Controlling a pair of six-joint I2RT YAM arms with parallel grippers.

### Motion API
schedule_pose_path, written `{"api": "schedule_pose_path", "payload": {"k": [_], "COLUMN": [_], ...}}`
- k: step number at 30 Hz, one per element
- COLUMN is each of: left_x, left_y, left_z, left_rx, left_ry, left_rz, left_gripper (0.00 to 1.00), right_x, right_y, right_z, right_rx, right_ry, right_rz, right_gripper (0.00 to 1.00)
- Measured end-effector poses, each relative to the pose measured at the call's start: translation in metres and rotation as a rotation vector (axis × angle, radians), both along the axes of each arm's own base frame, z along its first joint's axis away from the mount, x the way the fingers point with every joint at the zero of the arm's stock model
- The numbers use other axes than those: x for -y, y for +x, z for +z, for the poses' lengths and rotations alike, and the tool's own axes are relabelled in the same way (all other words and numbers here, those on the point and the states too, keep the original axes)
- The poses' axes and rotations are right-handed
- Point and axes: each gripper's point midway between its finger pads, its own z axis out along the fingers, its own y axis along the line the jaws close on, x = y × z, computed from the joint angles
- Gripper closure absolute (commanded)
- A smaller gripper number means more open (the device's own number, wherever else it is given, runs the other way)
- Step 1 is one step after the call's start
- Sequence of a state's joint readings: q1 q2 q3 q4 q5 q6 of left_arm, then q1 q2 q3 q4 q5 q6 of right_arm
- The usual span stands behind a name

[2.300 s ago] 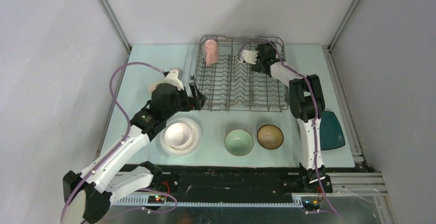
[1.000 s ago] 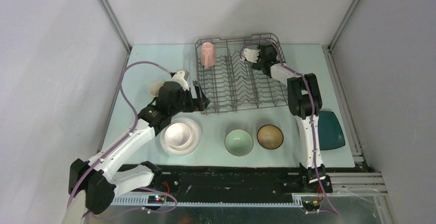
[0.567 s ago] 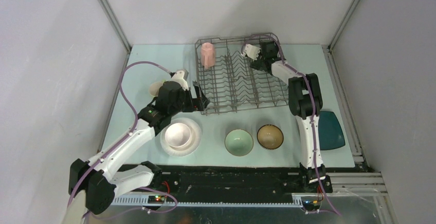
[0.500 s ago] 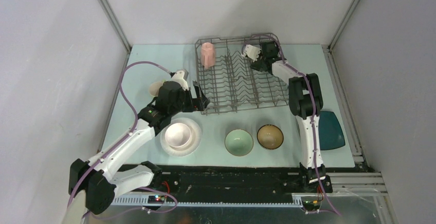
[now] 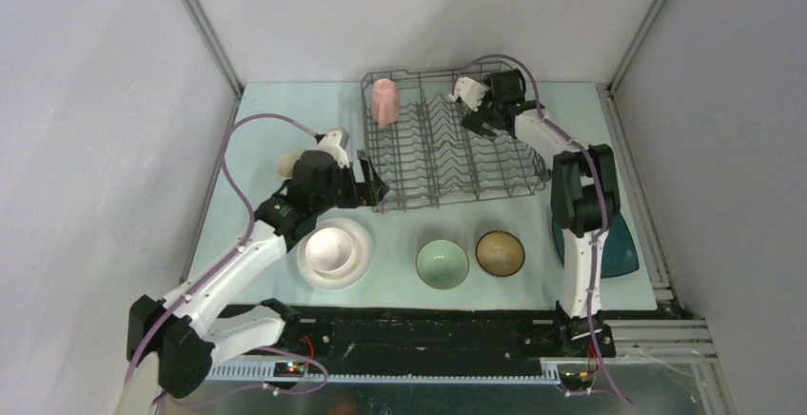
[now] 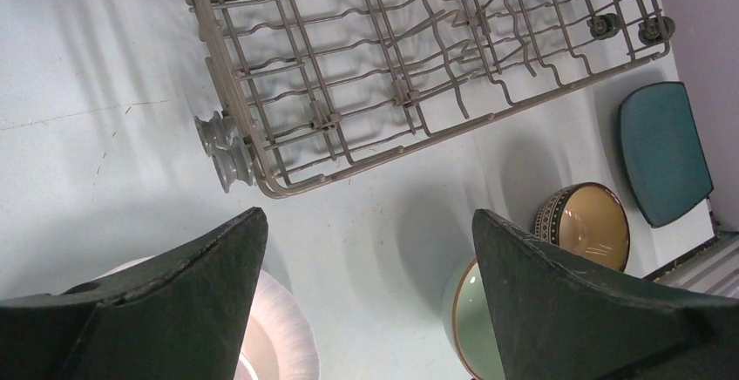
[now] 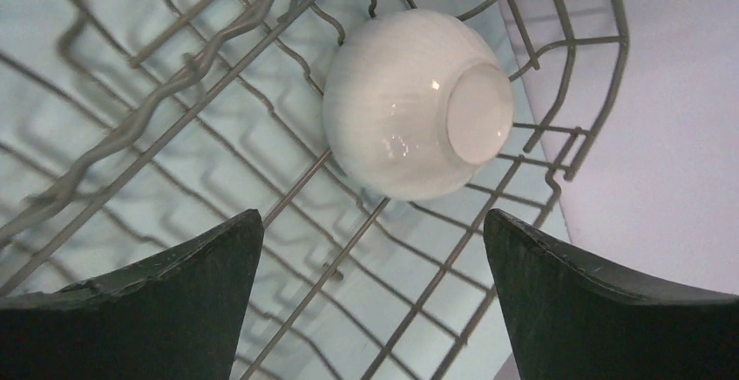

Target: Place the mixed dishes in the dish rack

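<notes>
The dish rack [image 5: 433,163] stands at the back of the table. A pink mug [image 5: 384,99] sits in its back left corner. A white bowl [image 7: 418,101] lies upside down on the rack's wires in a corner. My right gripper [image 5: 479,115] [image 7: 371,213] hovers over it, open and empty. My left gripper [image 5: 371,187] [image 6: 368,214] is open by the rack's front left corner [image 6: 261,179], holding nothing. A pale pink bowl [image 5: 330,247] rests on the white plate [image 5: 306,270]. The pale green bowl [image 5: 442,263], brown bowl [image 5: 500,252] and teal plate [image 5: 623,244] lie along the front.
A pale rounded dish [image 5: 288,161] shows partly behind my left arm. Grey walls close in the table on three sides, the back one just behind the rack. The right arm's upright link [image 5: 580,196] crosses over the teal plate, partly hiding it.
My right gripper's jaws have widened and it has drawn up and to the right, its elbow swinging right. Earlier the rack shifted slightly left. The left arm has held still for the last second.
</notes>
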State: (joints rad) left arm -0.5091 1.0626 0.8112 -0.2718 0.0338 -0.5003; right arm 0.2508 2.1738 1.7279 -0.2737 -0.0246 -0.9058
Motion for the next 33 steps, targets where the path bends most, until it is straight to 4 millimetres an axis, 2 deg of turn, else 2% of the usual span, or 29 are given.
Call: {"api": "schedule_pose_path", "payload": {"k": [3,8,10,13,18,21,24,28,31,33], "left_x": [0.000,-0.002,-0.002,-0.003,-0.003,-0.002,0.001,0.004,0.005,0.005], "left_y": [-0.001,-0.004,-0.006,-0.009,-0.014,-0.018,-0.023,-0.032,-0.034,-0.035], "left_z": [0.002,0.015,0.022,0.030,0.029,0.024,0.017,0.009,0.007,0.007], "left_rx": [0.004,0.034,0.049,0.070,0.067,0.051,0.030,0.015,0.011,0.011], "left_ry": [-0.004,-0.030,-0.045,-0.062,-0.071,-0.069,-0.064,-0.056,-0.052,-0.051], "left_rz": [0.000,0.003,0.006,0.005,-0.004,-0.015,-0.026,-0.047,-0.054,-0.055], "left_gripper": [0.06,0.06,0.06,0.06,0.06,0.06,0.06,0.06,0.06,0.06], "right_x": [-0.003,-0.007,-0.016,-0.035,-0.072,-0.090,-0.092,-0.071,-0.047,-0.040], "right_y": [-0.017,-0.033,-0.044,-0.071,-0.105,-0.128,-0.156,-0.199,-0.244,-0.269], "right_z": [0.023,0.080,0.098,0.117,0.143,0.144,0.132,0.106,0.087,0.088], "right_rx": [0.023,0.146,0.173,0.177,0.132,0.040,-0.089,-0.241,-0.323,-0.332], "right_ry": [0.058,0.155,0.227,0.372,0.631,0.741,0.796,0.856,0.892,0.924], "right_rz": [-0.025,-0.132,-0.156,-0.192,-0.294,-0.354,-0.422,-0.493,-0.553,-0.556], "right_gripper": [0.00,0.00,0.01,0.00,0.01,0.02,0.07,0.06,0.01,0.01]}}
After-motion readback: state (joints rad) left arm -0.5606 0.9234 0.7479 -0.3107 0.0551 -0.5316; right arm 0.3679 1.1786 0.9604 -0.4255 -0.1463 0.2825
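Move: The brown bowl lies about 34 cm back towards the base from the open right hand, practically in line sideways and some 7 cm lower. The green bowl is roughly 12 cm left of the brown one and 3 cm nearer the base; the teal tray is 24 cm to the hand's right and 30 cm back. The white bowl just released is 7 cm ahead, 3 cm right and 3 cm below. From the left hand the brown bowl is some 28 cm right, 8 cm back, 15 cm down. Pull the right gripper, fingers still wide open, about 27 cm back over the rack, away from the white bowl and towards the brown bowl: climb some 14 cm while swinging left, then sink about 5 cm and ease right again. Roll the wrist some 65 degrees on the way, left side rising. Let the left gripper rise briefly, then settle back slightly, open and empty. ##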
